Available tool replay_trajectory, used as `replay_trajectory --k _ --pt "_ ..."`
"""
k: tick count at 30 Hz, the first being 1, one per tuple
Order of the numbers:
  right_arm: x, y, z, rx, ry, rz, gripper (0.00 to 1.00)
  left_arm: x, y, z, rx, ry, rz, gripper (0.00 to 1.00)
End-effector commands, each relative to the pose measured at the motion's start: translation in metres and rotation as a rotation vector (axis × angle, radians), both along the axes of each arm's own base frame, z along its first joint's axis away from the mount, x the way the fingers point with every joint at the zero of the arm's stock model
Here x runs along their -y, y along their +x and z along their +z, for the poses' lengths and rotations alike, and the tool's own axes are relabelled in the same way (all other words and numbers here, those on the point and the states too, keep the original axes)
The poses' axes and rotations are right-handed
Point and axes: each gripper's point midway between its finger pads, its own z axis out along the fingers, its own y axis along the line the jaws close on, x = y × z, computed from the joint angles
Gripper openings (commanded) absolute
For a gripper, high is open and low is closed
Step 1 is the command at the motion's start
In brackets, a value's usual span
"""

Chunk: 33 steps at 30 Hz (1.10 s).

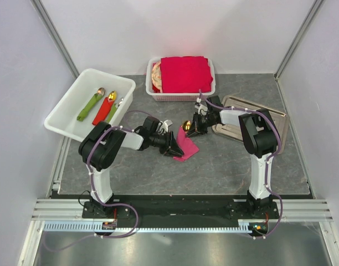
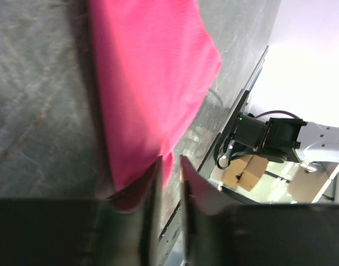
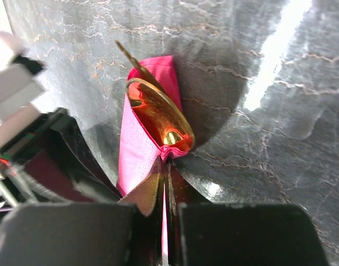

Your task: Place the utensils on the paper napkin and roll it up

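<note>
The magenta paper napkin lies mid-table, folded around the gold utensils. A spoon bowl and a slim tip stick out of its end. My right gripper is shut on the napkin's edge just below the spoon bowl, and a pink sliver shows between its fingers. From above, the right gripper is at the napkin's far end. My left gripper is at the napkin's left side. In the left wrist view the left gripper stands narrowly open, with a corner of the napkin at its mouth.
A white bin at the back left holds spoons wrapped in green and red bundles. A white basket with a stack of red napkins stands at the back centre. A metal tray lies under the right arm.
</note>
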Motion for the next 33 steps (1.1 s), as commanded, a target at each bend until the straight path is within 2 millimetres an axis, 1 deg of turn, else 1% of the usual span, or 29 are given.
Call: replay_trajectory --k 1,2,3,4,5,6,7,8,9,10,12,13,14,15,16,17,20,21,22,23,24,27,30,31,32,33 --pt "0.010 -0.002 -0.022 0.060 -0.088 0.034 0.00 -0.005 0.023 0.044 0.222 -0.041 0.006 0.41" --pt "0.008 0.001 -0.015 0.079 -0.073 0.037 0.00 -0.004 0.027 0.055 0.272 -0.054 -0.012 0.47" --pt "0.004 0.004 -0.010 0.099 -0.049 0.044 0.00 -0.007 0.026 0.062 0.276 -0.046 -0.021 0.50" --pt "0.004 0.007 -0.006 0.118 -0.040 0.046 0.00 -0.010 0.033 0.080 0.324 -0.059 -0.016 0.54" --pt "0.001 0.010 -0.001 0.145 -0.027 0.048 0.00 -0.014 0.035 0.086 0.360 -0.055 -0.024 0.61" --pt "0.000 0.011 0.003 0.162 -0.015 0.055 0.00 -0.018 0.037 0.091 0.373 -0.050 -0.019 0.65" --pt "-0.002 0.011 0.007 0.170 0.000 0.065 0.00 -0.027 0.042 0.094 0.379 -0.037 0.002 0.71" --pt "-0.003 0.012 0.012 0.190 0.010 0.074 0.00 -0.034 0.045 0.105 0.423 -0.033 0.008 0.83" --pt "-0.004 0.013 0.015 0.207 0.015 0.081 0.00 -0.039 0.048 0.107 0.438 -0.023 0.018 0.84" --pt "-0.004 0.013 0.018 0.216 0.020 0.083 0.00 -0.050 0.052 0.109 0.437 -0.006 0.038 0.84" --pt "-0.005 0.016 0.028 0.258 0.029 0.096 0.00 -0.065 0.061 0.120 0.506 0.014 0.059 0.99" --pt "-0.006 0.017 0.030 0.266 0.035 0.099 0.00 -0.071 0.063 0.122 0.510 0.042 0.066 1.00" --pt "-0.008 0.018 0.037 0.279 0.053 0.107 0.00 -0.077 0.060 0.120 0.517 0.075 0.049 1.00" --pt "-0.010 0.017 0.039 0.285 0.063 0.118 0.00 -0.082 0.061 0.120 0.525 0.099 0.045 1.00" --pt "-0.011 0.018 0.042 0.291 0.071 0.123 0.00 -0.085 0.066 0.126 0.557 0.118 0.043 1.00" --pt "-0.013 0.019 0.048 0.304 0.088 0.129 0.00 -0.090 0.064 0.124 0.567 0.149 0.024 1.00" --pt "-0.016 0.020 0.058 0.334 0.114 0.135 0.00 -0.101 0.073 0.138 0.662 0.183 0.039 1.00" --pt "-0.016 0.020 0.060 0.341 0.121 0.135 0.00 -0.105 0.076 0.145 0.700 0.191 0.049 1.00" --pt "-0.017 0.020 0.063 0.341 0.128 0.133 0.00 -0.108 0.080 0.148 0.727 0.205 0.066 1.00" --pt "-0.018 0.018 0.065 0.352 0.135 0.137 0.00 -0.109 0.082 0.152 0.762 0.202 0.065 1.00" --pt "-0.018 0.018 0.068 0.361 0.142 0.140 0.00 -0.109 0.088 0.161 0.824 0.191 0.072 1.00" --pt "-0.019 0.016 0.073 0.365 0.153 0.144 0.00 -0.114 0.094 0.174 0.927 0.182 0.113 1.00" --pt "-0.019 0.014 0.078 0.375 0.164 0.155 0.00 -0.118 0.092 0.179 0.951 0.159 0.087 1.00" --pt "-0.020 0.014 0.079 0.378 0.168 0.158 0.00 -0.116 0.089 0.183 0.947 0.124 0.063 1.00" --pt "-0.019 0.014 0.081 0.382 0.169 0.159 0.00 -0.116 0.088 0.182 0.935 0.104 0.051 1.00" --pt "-0.020 0.013 0.082 0.384 0.170 0.163 0.00 -0.121 0.089 0.183 0.926 0.083 0.050 1.00"
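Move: The left hand's fingertips are parting at the near edge of the pink napkin bundle, whose middle lies about 6 cm ahead and 2 cm right; the gold utensil heads are some 13 cm ahead and 2 cm right, and the white bin about 21 cm ahead and 36 cm left. The right hand pinches the far part of the napkin, with the bundle's middle roughly 3 cm back and 1 cm left, the utensil heads 4 cm ahead and 1 cm left, and the metal tray's middle 4 cm ahead and 26 cm right. Letting the near end of the napkin go, the left hand opens wide and climbs about 17 cm while backing off to its left and forward, on the white bin's side, its wrist turning nearly 50 degrees so that the fingers swing from downward towards forward. The right hand keeps its shut pinch on the napkin just below the utensil heads and rises, slowly at first and then faster, about 5 cm in all, drifting slightly forward and left as the wrist tilts some 15 degrees. ##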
